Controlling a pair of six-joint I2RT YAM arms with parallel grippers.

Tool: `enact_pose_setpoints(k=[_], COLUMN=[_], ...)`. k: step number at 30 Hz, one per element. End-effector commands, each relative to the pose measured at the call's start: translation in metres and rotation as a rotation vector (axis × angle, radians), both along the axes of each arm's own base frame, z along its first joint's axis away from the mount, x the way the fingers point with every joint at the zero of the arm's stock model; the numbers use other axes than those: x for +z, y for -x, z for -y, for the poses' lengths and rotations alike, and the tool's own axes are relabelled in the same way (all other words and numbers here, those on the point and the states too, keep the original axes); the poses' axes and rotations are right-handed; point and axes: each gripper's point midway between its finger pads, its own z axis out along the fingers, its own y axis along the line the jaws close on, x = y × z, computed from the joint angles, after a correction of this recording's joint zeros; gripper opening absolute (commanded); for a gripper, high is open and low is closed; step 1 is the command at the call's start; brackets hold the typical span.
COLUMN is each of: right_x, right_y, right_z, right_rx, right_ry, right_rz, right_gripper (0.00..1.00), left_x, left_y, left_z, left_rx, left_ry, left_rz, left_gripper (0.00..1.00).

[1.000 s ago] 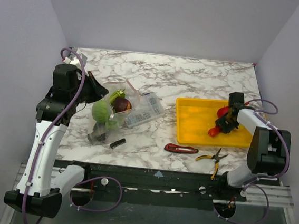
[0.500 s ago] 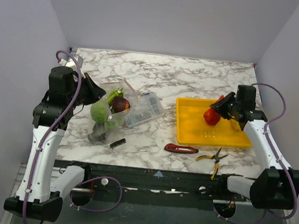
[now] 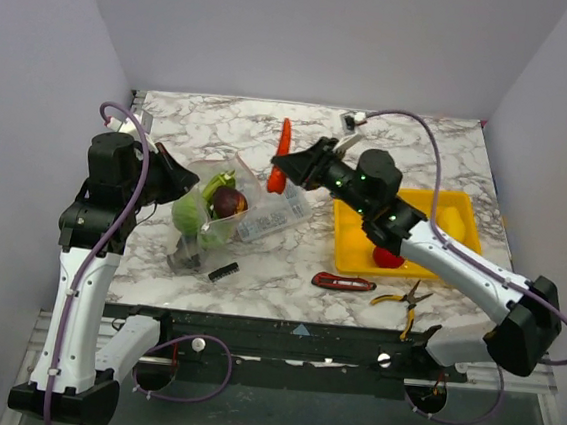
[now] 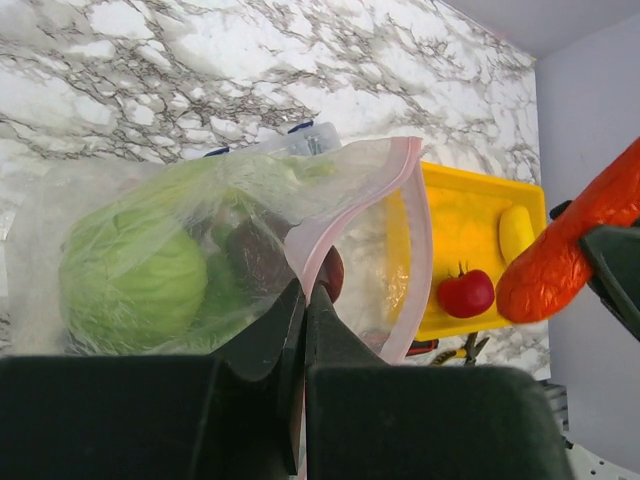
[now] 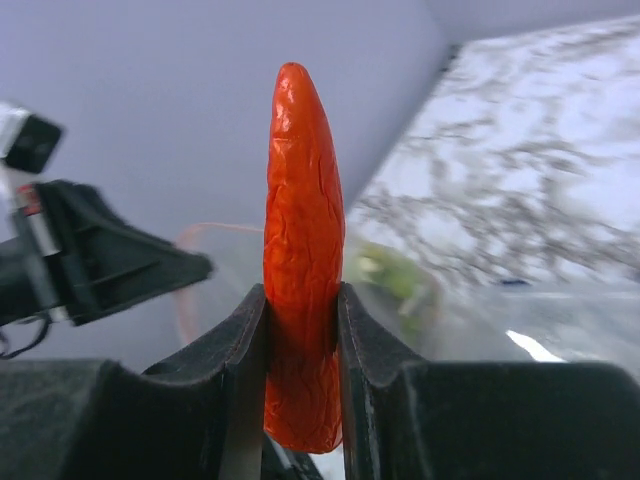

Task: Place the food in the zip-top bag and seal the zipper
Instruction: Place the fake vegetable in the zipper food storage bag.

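Observation:
The zip-top bag (image 3: 212, 204) lies on the left of the table, its mouth facing right and held open. My left gripper (image 3: 176, 178) (image 4: 303, 296) is shut on the pinkish zipper (image 4: 421, 235) edge. Inside the bag are a green cabbage (image 4: 135, 285), a dark red-purple mango (image 3: 229, 201) and other green pieces. My right gripper (image 3: 288, 165) (image 5: 303, 300) is shut on an orange-red carrot (image 3: 282, 155) (image 5: 302, 230), held upright above the table just right of the bag's mouth. A red tomato (image 3: 388, 257) (image 4: 466, 294) and a yellow fruit (image 4: 516, 232) lie in the tray.
A yellow tray (image 3: 346, 241) sits at the right. A clear compartment box (image 3: 278, 208) lies against the bag's right side. A red-handled knife (image 3: 343, 282) and yellow-handled pliers (image 3: 403, 300) lie near the front edge, with a small black piece (image 3: 223, 271) front left.
My right arm has swung left from the yellow tray to beside the bag's mouth, carrying the orange-red carrot. The tomato now lies in the tray. The left arm kept its grip.

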Motion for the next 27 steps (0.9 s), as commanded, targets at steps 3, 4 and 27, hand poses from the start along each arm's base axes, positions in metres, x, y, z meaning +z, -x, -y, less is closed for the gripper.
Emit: enact_pose_setpoints(k=[3, 4, 27], right_x=[0.056, 0.055, -0.025], right_y=[0.025, 0.028, 0.041], right_z=[-0.085, -0.093, -0.139], right_rx=[-0.015, -0.027, -0.058], right_ry=[-0.087, -0.083, -0.099], right_rz=[0.249, 0.265, 0.18], right_gripper=[0.01, 0.01, 0.19], left_x=[0.005, 0.005, 0.017], left_y=[0.001, 0.001, 0.008], left_z=[0.005, 0.005, 0.006], left_rx=[-0.019, -0.017, -0.017], left_ry=[0.043, 0.045, 0.07], left_rz=[0.012, 0.015, 0.05], left_gripper=[0.0, 0.0, 0.0])
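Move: From my right hand, with the red fake pepper in its fingers, the open mouth of the zip-top bag is some 12 cm to the left, 3 cm back and 5 cm lower. Inside it the dark eggplant sits about 2 cm back, 13 cm left and 17 cm down, and the green cabbage 3 cm back, 21 cm left, 20 cm down. My left hand pinches the rim; from it the mouth's middle is about 8 cm right, 2 cm ahead, 4 cm below. I swing the pepper about 13 cm left and some 4 cm back with my right hand, to bring it over the bag's mouth beside my left fingers. It rises roughly 3 cm on the way, then sinks about 5 cm and slows almost to a stop as the fingertips tilt up some 10 degrees. My right grip stays closed on the pepper; my left hand stays put, still pinching the rim. ##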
